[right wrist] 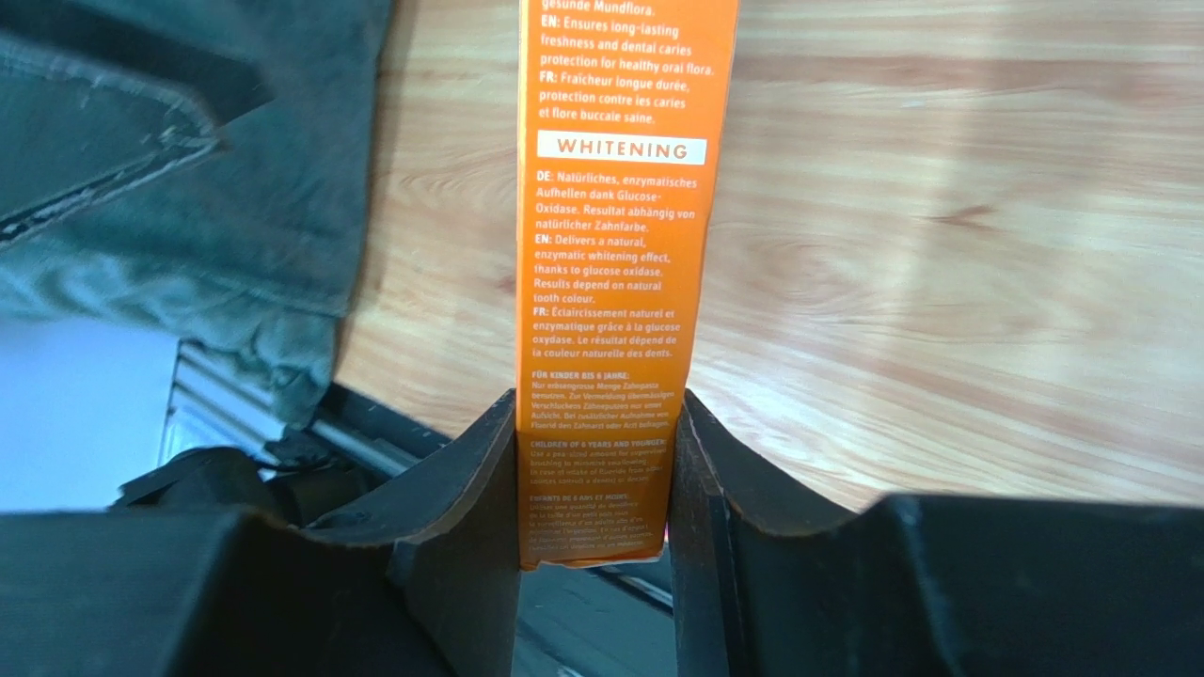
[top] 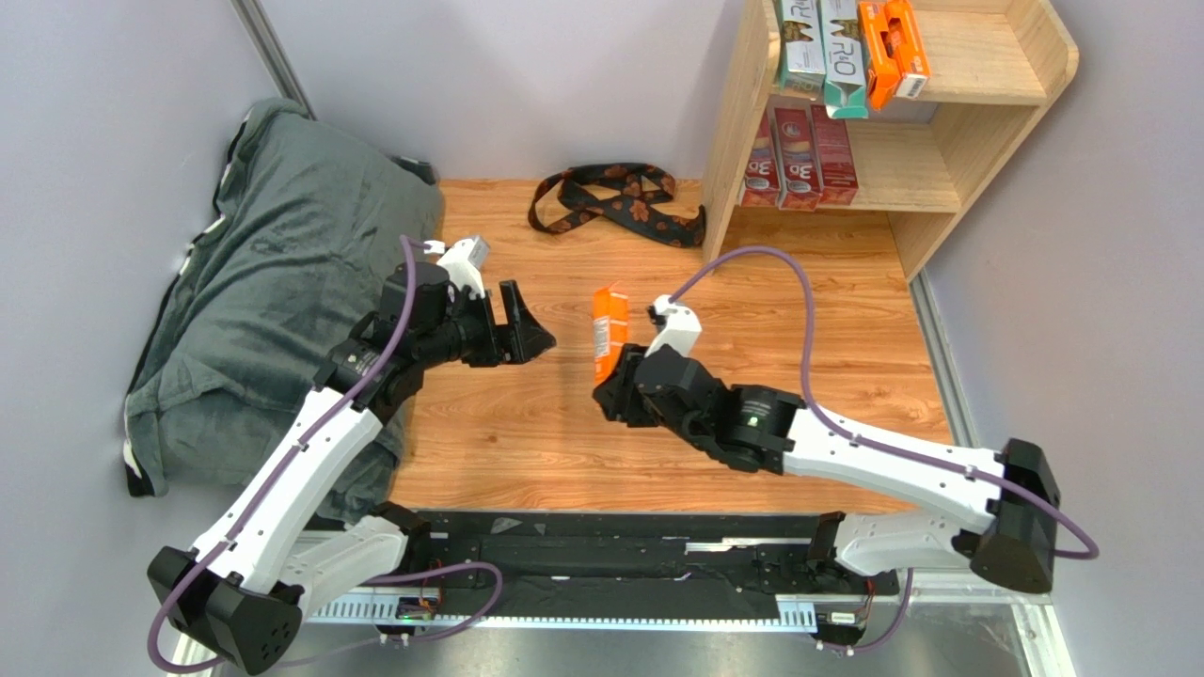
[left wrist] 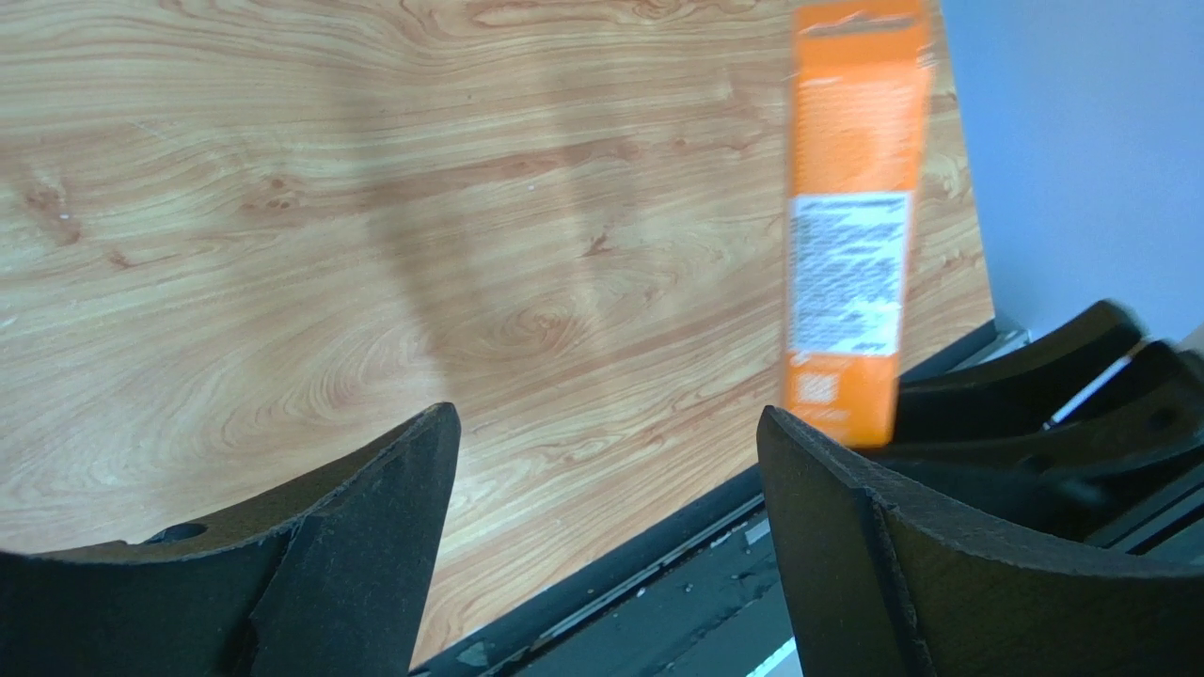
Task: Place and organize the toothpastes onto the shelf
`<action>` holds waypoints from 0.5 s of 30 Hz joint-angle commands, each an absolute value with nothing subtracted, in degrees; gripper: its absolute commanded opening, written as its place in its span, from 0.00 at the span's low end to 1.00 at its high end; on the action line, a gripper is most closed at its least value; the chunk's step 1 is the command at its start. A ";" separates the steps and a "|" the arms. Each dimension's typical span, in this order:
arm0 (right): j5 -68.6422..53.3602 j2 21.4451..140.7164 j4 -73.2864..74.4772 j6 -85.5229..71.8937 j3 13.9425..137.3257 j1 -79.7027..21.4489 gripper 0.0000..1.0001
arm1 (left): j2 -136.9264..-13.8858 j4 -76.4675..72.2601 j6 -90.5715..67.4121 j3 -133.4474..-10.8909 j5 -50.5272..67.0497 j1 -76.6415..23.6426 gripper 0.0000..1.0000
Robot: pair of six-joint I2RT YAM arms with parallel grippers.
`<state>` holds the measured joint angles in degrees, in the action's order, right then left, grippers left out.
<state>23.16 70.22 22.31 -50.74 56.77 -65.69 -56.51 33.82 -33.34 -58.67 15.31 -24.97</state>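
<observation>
My right gripper (top: 611,378) (right wrist: 594,473) is shut on the lower end of an orange toothpaste box (top: 609,329) (right wrist: 622,226) (left wrist: 852,212), held above the wooden floor near the middle. My left gripper (top: 537,336) (left wrist: 608,437) stands open and empty just left of that box, apart from it. The light wooden shelf (top: 989,141) stands at the back right. Its top tier holds a silver-white box (top: 801,43), a teal box (top: 845,57) and orange boxes (top: 895,50). Three dark red boxes (top: 799,155) stand on its lower tier.
A dark green-grey cushion (top: 269,268) fills the left side beside the left arm. A black-and-brown patterned strap (top: 615,200) lies on the floor left of the shelf. A black rail (top: 622,564) runs along the near edge.
</observation>
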 commanded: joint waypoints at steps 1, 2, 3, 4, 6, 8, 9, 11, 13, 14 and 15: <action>29.26 61.45 27.84 -49.40 55.37 -63.46 0.27 | -55.81 35.16 -30.32 -60.91 14.50 -24.61 0.86; 30.22 60.04 29.17 -49.13 55.20 -63.28 0.27 | -55.98 35.24 -30.24 -60.82 14.50 -24.61 0.86; 30.67 58.72 30.48 -49.04 55.11 -62.93 0.27 | -55.99 35.24 -30.23 -60.56 14.33 -24.61 0.87; 31.20 55.93 33.46 -48.78 55.11 -62.49 0.27 | -56.16 35.24 -30.06 -60.47 14.33 -24.61 0.87; 33.04 52.14 36.37 -48.43 55.72 -62.32 0.27 | -56.34 35.07 -29.97 -60.03 14.24 -24.61 0.87; 34.36 50.11 40.77 -48.08 56.60 -62.14 0.27 | -56.60 34.98 -29.97 -59.77 14.33 -24.61 0.87; 34.80 49.23 42.09 -47.99 57.65 -62.23 0.27 | -56.78 34.72 -29.97 -59.59 14.33 -24.61 0.87; 35.59 47.38 44.90 -47.29 58.88 -62.05 0.27 | -57.22 34.80 -29.97 -59.76 14.15 -24.61 0.87; 35.95 46.94 46.14 -45.54 61.51 -62.05 0.27 | -58.00 34.28 -29.97 -59.94 14.68 -24.61 0.87; 36.38 47.28 46.49 -44.57 62.65 -62.05 0.27 | -58.18 34.28 -29.97 -60.03 14.85 -24.61 0.87; 36.47 47.81 47.28 -43.69 64.32 -62.14 0.27 | -58.44 34.28 -29.80 -60.12 15.03 -24.61 0.87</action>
<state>32.56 47.72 44.64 -47.72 57.84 -62.24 -57.52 35.38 -31.22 -58.70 14.48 -24.97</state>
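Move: The right hand already holds the last orange toothpaste; the free spot for it, on the upper shelf beside the orange pair, lies some 35 cm ahead, 36 cm right and about 13 cm up. The orange pair sits about 6 cm left of that spot and level with it; the red boxes on the lower shelf are roughly 34 cm ahead and 23 cm right of the hand. From the left hand the spot is about 30 cm ahead, 46 cm right, 9 cm up. Still pinching the orange toothpaste near its close end, the right hand sweeps quickly to the right, about 13 cm, away from the left hand and towards the shelf. It climbs some 5 cm as it goes, mostly after the start, while the wrist swings about 10 degrees clockwise and the fingers tip up a little. ##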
